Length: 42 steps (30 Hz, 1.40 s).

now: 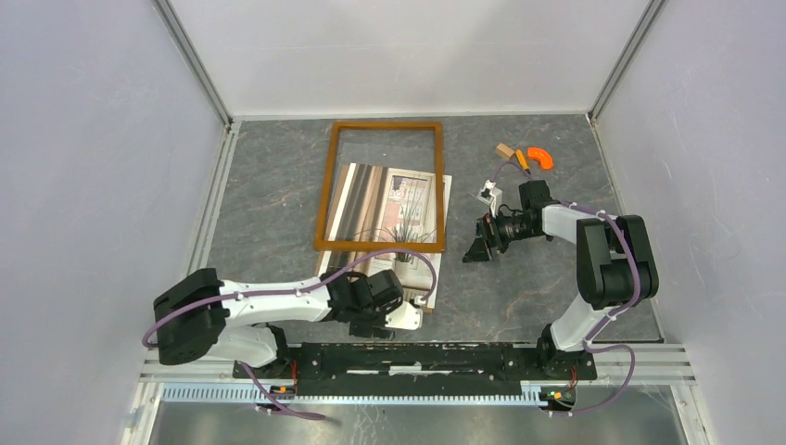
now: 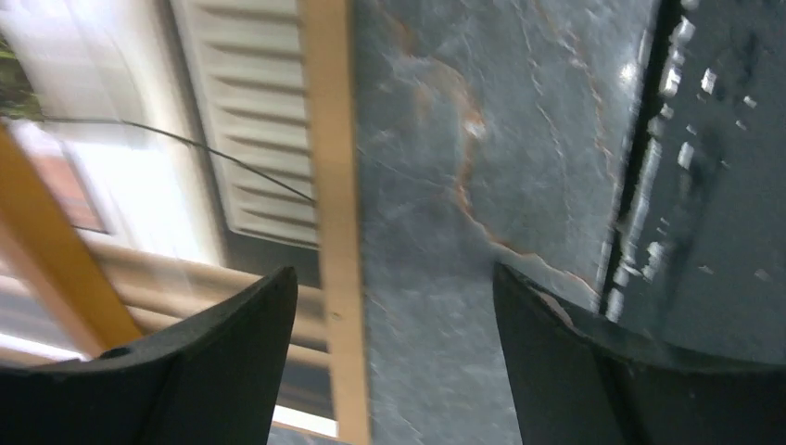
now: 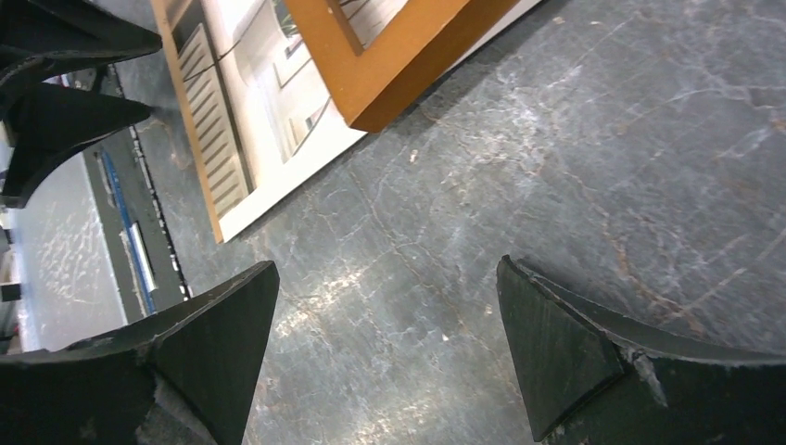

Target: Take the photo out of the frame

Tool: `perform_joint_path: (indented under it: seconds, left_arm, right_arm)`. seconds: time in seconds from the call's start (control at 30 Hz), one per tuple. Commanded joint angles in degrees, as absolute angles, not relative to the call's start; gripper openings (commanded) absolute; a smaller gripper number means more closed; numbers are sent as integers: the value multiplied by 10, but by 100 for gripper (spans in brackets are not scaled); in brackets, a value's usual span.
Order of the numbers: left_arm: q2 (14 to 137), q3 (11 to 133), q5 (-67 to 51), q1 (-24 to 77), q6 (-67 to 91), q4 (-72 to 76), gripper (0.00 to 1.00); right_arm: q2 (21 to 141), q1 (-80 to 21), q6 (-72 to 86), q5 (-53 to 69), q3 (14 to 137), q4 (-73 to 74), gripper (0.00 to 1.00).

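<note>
The orange-brown wooden frame (image 1: 380,248) lies flat at mid-table. It rests partly on the photo (image 1: 405,266), which shows through it and sticks out from under its near bar. My left gripper (image 1: 419,298) is open at the photo's near edge. In the left wrist view its jaws (image 2: 389,278) straddle the tan strip (image 2: 329,185) along the photo's (image 2: 250,120) near edge, gripping nothing, and the frame's bar (image 2: 56,250) crosses at left. My right gripper (image 1: 482,239) is open over bare table (image 3: 387,269), right of the frame's corner (image 3: 389,65) and the photo (image 3: 250,93).
A small wooden block (image 1: 505,150), a yellow stick (image 1: 522,162) and an orange curved piece (image 1: 539,158) lie at the far right behind my right arm. The black base rail (image 1: 417,357) runs along the near edge. White walls enclose the grey tabletop (image 1: 269,185).
</note>
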State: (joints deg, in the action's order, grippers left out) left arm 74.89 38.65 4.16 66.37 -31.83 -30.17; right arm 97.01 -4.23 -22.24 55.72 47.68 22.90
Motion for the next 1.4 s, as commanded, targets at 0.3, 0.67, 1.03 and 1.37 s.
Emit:
perform_joint_path:
  seconds: [0.3, 0.67, 1.03, 1.37]
  left_arm:
    - [897, 420, 185, 677, -329, -101, 48]
    - [930, 464, 120, 677, -299, -120, 36]
    - [932, 452, 95, 676, -291, -119, 34]
    - [930, 450, 95, 676, -293, -117, 32]
  right_arm:
    - [1004, -37, -210, 570, 454, 239, 78]
    - [1032, -30, -136, 624, 416, 170, 57]
    - [1077, -55, 49, 634, 365, -24, 56]
    - [1106, -75, 107, 593, 376, -85, 53]
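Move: The left hand, fingers open and pointing down, is just short of the photo's near edge. The stretch it will grip is about 3 cm ahead, 4 cm to the right and 2 cm lower; the photo's near right corner is roughly 3 cm ahead and 13 cm right, and the frame's near bar some 16 cm straight ahead. From the right hand that same photo corner lies about 12 cm back, 8 cm left and 3 cm lower, and the frame's near right corner is level with it, 6 cm left. The left hand travels about 7.5 cm right and 5.5 cm forward while sinking slightly, swinging its fingertips some 10 degrees forward as they close from wide to about a third open and pinch the photo's near edge strip, one finger on either side, then nearly stops and keeps hold. Meanwhile the open right hand eases left about 4 cm and back about 3.5 cm towards the photo's near right corner, sinking a little, rolling some 25 degrees and closing to about half, without a visible touch on the photo. ##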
